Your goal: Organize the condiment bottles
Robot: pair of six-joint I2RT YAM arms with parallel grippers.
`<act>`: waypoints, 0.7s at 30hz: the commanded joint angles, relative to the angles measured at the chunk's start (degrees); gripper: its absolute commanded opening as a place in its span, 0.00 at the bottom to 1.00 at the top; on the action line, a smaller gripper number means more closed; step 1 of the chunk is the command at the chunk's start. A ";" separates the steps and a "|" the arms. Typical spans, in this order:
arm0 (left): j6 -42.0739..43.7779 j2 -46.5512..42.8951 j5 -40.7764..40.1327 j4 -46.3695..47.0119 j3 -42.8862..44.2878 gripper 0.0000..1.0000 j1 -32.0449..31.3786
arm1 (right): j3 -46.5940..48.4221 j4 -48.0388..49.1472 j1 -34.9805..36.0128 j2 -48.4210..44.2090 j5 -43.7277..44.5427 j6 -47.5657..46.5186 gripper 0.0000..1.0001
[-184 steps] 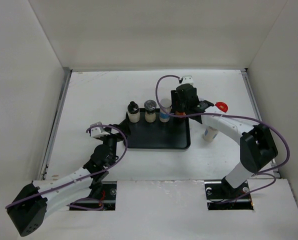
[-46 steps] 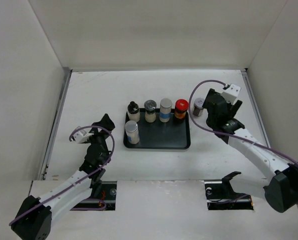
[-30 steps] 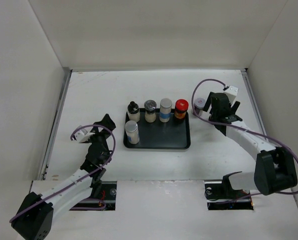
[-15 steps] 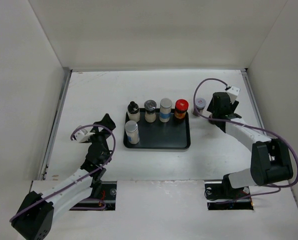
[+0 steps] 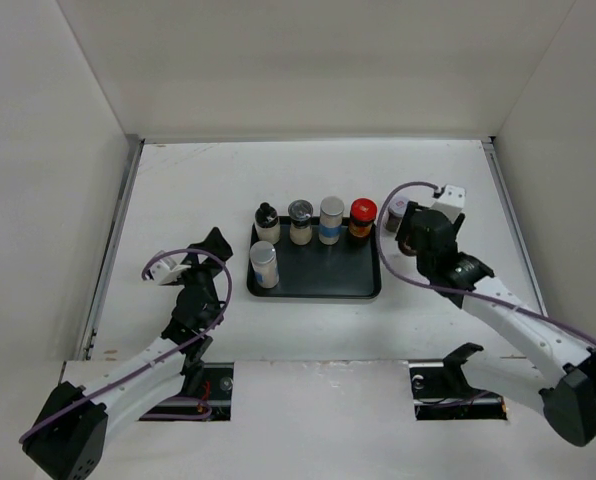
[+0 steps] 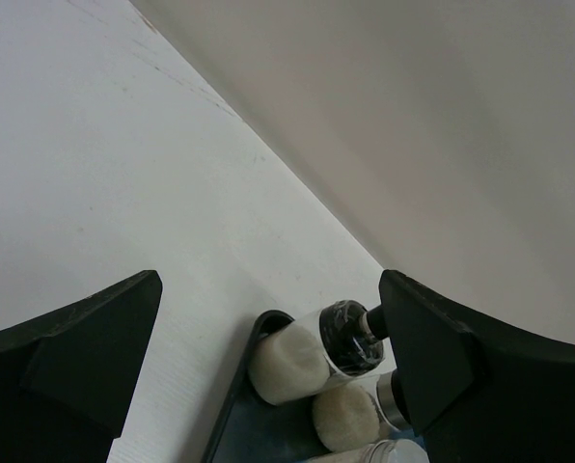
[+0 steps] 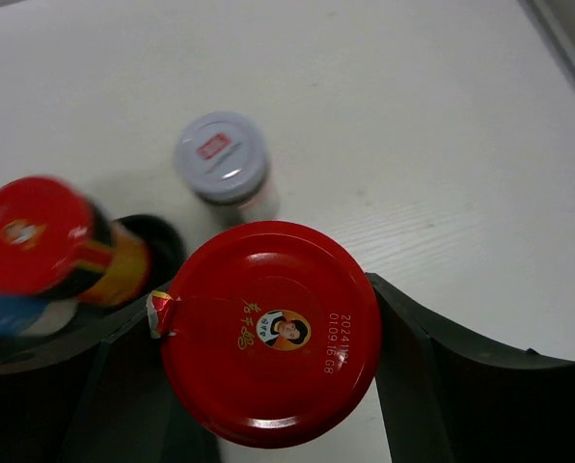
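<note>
A black tray (image 5: 323, 278) holds a back row of bottles: a black-capped one (image 5: 266, 222), a grey-capped one (image 5: 300, 220), a white and blue one (image 5: 331, 218) and a red-lidded brown jar (image 5: 362, 216). A white bottle (image 5: 264, 264) stands at the tray's front left. A grey-lidded jar (image 5: 395, 212) stands on the table, right of the tray. My right gripper (image 5: 416, 240) is shut on a second red-lidded jar (image 7: 268, 318), right of the tray and just nearer me than the grey-lidded jar (image 7: 222, 159). My left gripper (image 5: 207, 247) is open and empty, left of the tray.
White walls enclose the table on the left, back and right. In the left wrist view the black-capped bottle (image 6: 312, 352) and the tray's corner (image 6: 237, 391) lie ahead between my open fingers (image 6: 75, 357). A purple cable loops over the right arm (image 5: 508, 315).
My right gripper has moved from the tray's back right corner to the right and up, and its wrist has turned. The left arm has moved a little to the left.
</note>
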 commanded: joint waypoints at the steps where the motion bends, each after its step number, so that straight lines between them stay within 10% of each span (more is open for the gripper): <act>1: -0.18 -1.72 0.72 2.79 -4.98 1.00 -0.32 | 4.55 0.16 8.78 -3.23 4.09 3.41 0.62; 21: -0.09 -0.14 0.72 3.40 -4.98 1.00 0.12 | 22.92 20.46 33.24 31.91 -0.39 2.37 0.63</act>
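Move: My right hand already holds the red-lidded jar clear of the table. The free tray spot for it lies some 28 cm to the left, about 2 cm nearer me and 14 cm below. The pebble bottle stands about 10 cm left of that spot, the pepper mill about 9 cm beyond it, the blue-label bottle 9 cm beyond and 7 cm to its right. From my left hand the spot is about 23 cm right, 2 cm ahead, 14 cm down. I swing my right hand about 28 cm to the left, from beside the tray in over it, keeping the jar pinched by its lid. The jar crosses on the near side of the standing row, rising a couple of centimetres at first and then sinking about 6 towards the free spot beside the pebble bottle, while the hand turns some 30 degrees counter-clockwise. ##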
